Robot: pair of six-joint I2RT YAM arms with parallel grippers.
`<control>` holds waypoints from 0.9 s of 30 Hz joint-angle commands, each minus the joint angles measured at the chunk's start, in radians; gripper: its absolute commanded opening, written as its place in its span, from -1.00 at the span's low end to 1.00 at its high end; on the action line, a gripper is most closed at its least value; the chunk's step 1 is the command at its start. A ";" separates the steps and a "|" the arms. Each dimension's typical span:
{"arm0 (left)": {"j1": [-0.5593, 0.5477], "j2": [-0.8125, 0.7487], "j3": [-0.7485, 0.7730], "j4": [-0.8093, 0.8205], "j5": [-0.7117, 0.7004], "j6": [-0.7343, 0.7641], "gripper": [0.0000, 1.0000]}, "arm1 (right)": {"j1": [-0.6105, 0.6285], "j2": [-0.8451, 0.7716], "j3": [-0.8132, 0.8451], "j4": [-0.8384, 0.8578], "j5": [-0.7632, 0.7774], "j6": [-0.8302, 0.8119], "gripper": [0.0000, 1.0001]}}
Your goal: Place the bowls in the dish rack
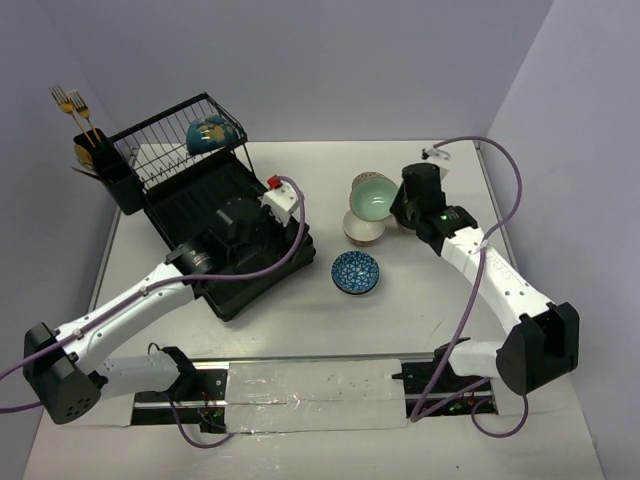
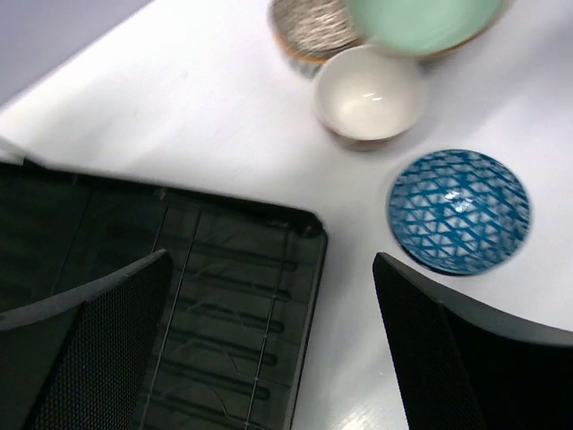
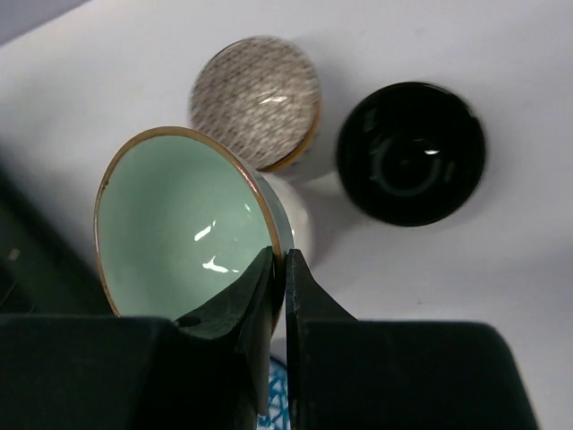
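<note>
My right gripper (image 3: 281, 269) is shut on the rim of a mint green bowl (image 3: 179, 224) and holds it above the table; the bowl also shows in the top view (image 1: 372, 197). Below it stand a cream bowl (image 2: 369, 94), a beige-dotted bowl (image 3: 257, 100) and a dark bowl (image 3: 410, 152). A blue-patterned bowl (image 1: 355, 272) lies on the table right of the dish rack (image 1: 175, 155). A teal bowl with gold (image 1: 213, 134) stands in the rack's wire basket. My left gripper (image 2: 269, 349) is open and empty over the corner of the ribbed black tray (image 2: 242, 278).
A black utensil cup (image 1: 98, 160) with gold forks (image 1: 72, 105) hangs at the rack's left end. Grey walls close in the table at the back and sides. My left arm (image 1: 150, 295) crosses the tray's near corner.
</note>
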 commanded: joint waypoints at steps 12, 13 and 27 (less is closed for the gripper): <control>-0.197 0.035 0.075 -0.038 0.202 0.533 0.95 | 0.203 -0.058 0.170 -0.100 -0.218 -0.181 -1.00; -0.202 0.043 0.081 -0.047 0.217 0.572 0.90 | 0.209 -0.061 0.175 -0.103 -0.222 -0.187 -1.00; -0.209 0.204 0.173 -0.121 0.335 0.640 0.41 | 0.294 -0.067 0.201 -0.121 -0.192 -0.214 -1.00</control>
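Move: The green bowl hangs from the closed right gripper by its right rim, about 22 cm right, 10 cm forward and 5 cm below the empty left hand. From that left hand, the white bowl stands 19 right, 6 forward and the blue bowl 16 right, 9 back, both some 19 cm lower. The left gripper is roughly 29 cm left, 9 back and 4 above the right hand; the dark bowl is 4 right, 3 forward and 16 below the right hand. Keep the green bowl pinched by its rim and carry it about 11 cm left and some 6 cm back with the right arm, rising slightly and turning counter-clockwise. Meanwhile bring the left gripper right and back to meet it, swinging it some 40 degrees clockwise and rolling its left side up; let it sink late and close the fingers partway beside the rim. ##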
